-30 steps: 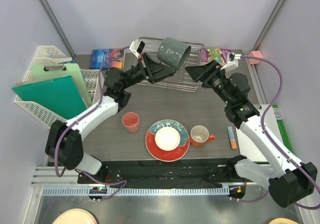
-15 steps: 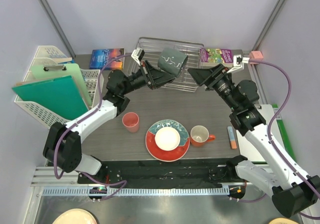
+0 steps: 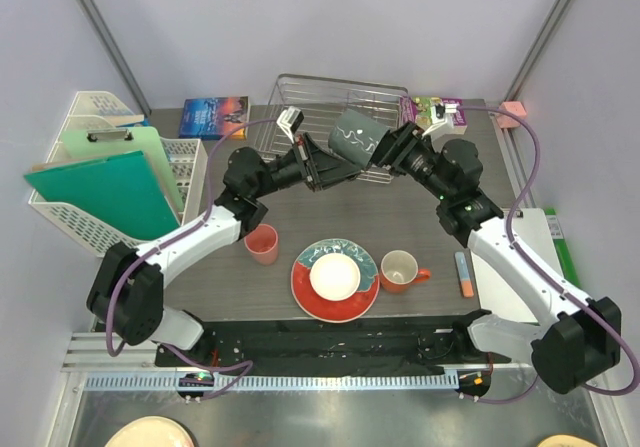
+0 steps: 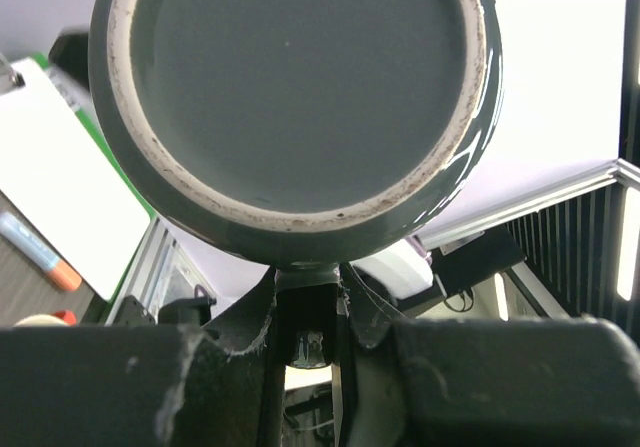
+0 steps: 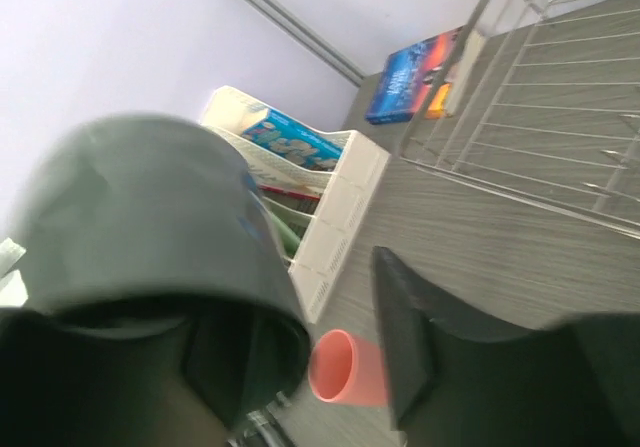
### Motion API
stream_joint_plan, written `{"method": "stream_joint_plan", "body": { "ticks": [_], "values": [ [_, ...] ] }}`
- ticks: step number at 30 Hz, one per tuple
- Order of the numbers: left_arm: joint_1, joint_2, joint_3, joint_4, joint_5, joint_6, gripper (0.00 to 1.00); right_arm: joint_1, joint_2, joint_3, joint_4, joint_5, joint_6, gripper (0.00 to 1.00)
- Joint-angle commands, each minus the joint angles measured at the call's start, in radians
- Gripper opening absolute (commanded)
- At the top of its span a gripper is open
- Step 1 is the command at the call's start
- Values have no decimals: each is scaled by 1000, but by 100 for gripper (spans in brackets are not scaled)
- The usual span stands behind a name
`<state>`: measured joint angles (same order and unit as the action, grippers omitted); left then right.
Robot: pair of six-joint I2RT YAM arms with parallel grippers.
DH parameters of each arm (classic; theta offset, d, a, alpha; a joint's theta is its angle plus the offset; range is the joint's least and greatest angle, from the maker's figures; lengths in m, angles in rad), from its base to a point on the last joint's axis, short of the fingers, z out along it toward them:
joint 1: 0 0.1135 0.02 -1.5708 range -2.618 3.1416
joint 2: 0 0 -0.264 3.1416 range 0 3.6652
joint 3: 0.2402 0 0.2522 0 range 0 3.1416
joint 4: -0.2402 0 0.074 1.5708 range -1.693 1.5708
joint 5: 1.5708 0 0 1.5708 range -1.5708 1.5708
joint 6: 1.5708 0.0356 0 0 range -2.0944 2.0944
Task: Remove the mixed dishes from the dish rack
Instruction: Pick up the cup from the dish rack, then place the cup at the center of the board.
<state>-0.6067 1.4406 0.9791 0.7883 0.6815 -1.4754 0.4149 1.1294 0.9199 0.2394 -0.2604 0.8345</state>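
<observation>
My left gripper [image 3: 336, 160] is shut on the handle of the dark grey mug [image 3: 352, 137], which hangs tilted in the air in front of the silver dish rack [image 3: 330, 92]. In the left wrist view the mug's base [image 4: 300, 87] fills the frame above the gripper [image 4: 308, 277]. My right gripper [image 3: 386, 150] is open at the mug's mouth. In the right wrist view one finger is inside the mug [image 5: 150, 207] and the other finger [image 5: 400, 347] stands outside its wall. On the table sit the pink cup [image 3: 262, 243], the red-and-teal plate [image 3: 305, 292] with the bowl [image 3: 335, 277] on it, and the orange mug [image 3: 402, 270].
A white lattice basket [image 3: 185, 162] holding green clipboards stands at the left. Books lie at the back left [image 3: 213, 117] and back right [image 3: 435, 110]. An orange-and-blue marker [image 3: 463, 274] lies beside a white board [image 3: 520, 267] at the right.
The left arm has carried the mug lower and toward the near side. The right gripper has swung left onto the mug's mouth, and its jaws have narrowed.
</observation>
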Motion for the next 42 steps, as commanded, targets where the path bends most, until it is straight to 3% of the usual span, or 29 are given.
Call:
{"method": "stream_joint_plan", "body": {
  "ticks": [1, 2, 5, 9, 16, 19, 21, 22, 28, 33, 40, 42],
  "values": [
    [-25, -28, -19, 101, -5, 36, 0, 7, 30, 92, 126, -52, 23, 44],
    [-31, -26, -25, 101, -8, 40, 0, 10, 36, 100, 130, -62, 38, 33],
    [-33, -25, -48, 101, -7, 49, 0, 10, 40, 103, 141, -60, 43, 16],
    [-33, -20, -65, 95, 0, 76, 0, 10, 12, 103, 86, -39, 25, 1],
    [-10, -19, -46, -46, -19, 208, 1, 10, -71, 160, -153, 68, -80, 1],
    [39, 0, -37, -80, -36, 228, 30, 9, -117, 192, -270, 140, -127, 1],
    [65, 20, -25, -86, -36, 221, 39, 10, -150, 220, -340, 176, -150, 1],
    [93, 30, -20, -84, -36, 213, 50, 10, -157, 235, -368, 206, -172, 1],
    [238, 151, 47, -106, 33, 218, 67, 10, -168, 361, -560, 256, -216, 1],
    [343, 140, -14, -133, -20, 230, 69, 12, -74, 453, -825, 383, -264, 1],
    [346, -55, 55, -674, -258, 550, 69, 33, 73, 523, -1034, 495, -397, 1],
    [344, -98, 76, -728, -327, 616, 69, 41, 110, 536, -1060, 504, -434, 1]
  ]
}}
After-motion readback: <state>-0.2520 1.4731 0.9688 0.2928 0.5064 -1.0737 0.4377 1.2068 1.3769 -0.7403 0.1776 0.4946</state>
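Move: The grey cup is already in the air, its handle pinched by the left hand: its middle lies about 7 cm ahead and 2 cm to the right of that hand. From the right hand, whose open fingers straddle the rim, it is some 5 cm to the left. Down on the table, counted from the right hand, are the dish rack, about 25 cm ahead and 8 cm left, and the orange mug, 11 cm back and 7 cm right. The cup's rim is pinched by the right fingers, one inside and one outside the wall, while the left hand holds almost still. The left fingers then open off the handle and that hand draws away forward, down and left, about 15 cm forward, twisting counter-clockwise. The right hand carries the cup some 9 cm right, rising slightly before dipping, as it rolls left side down and tips downward. ##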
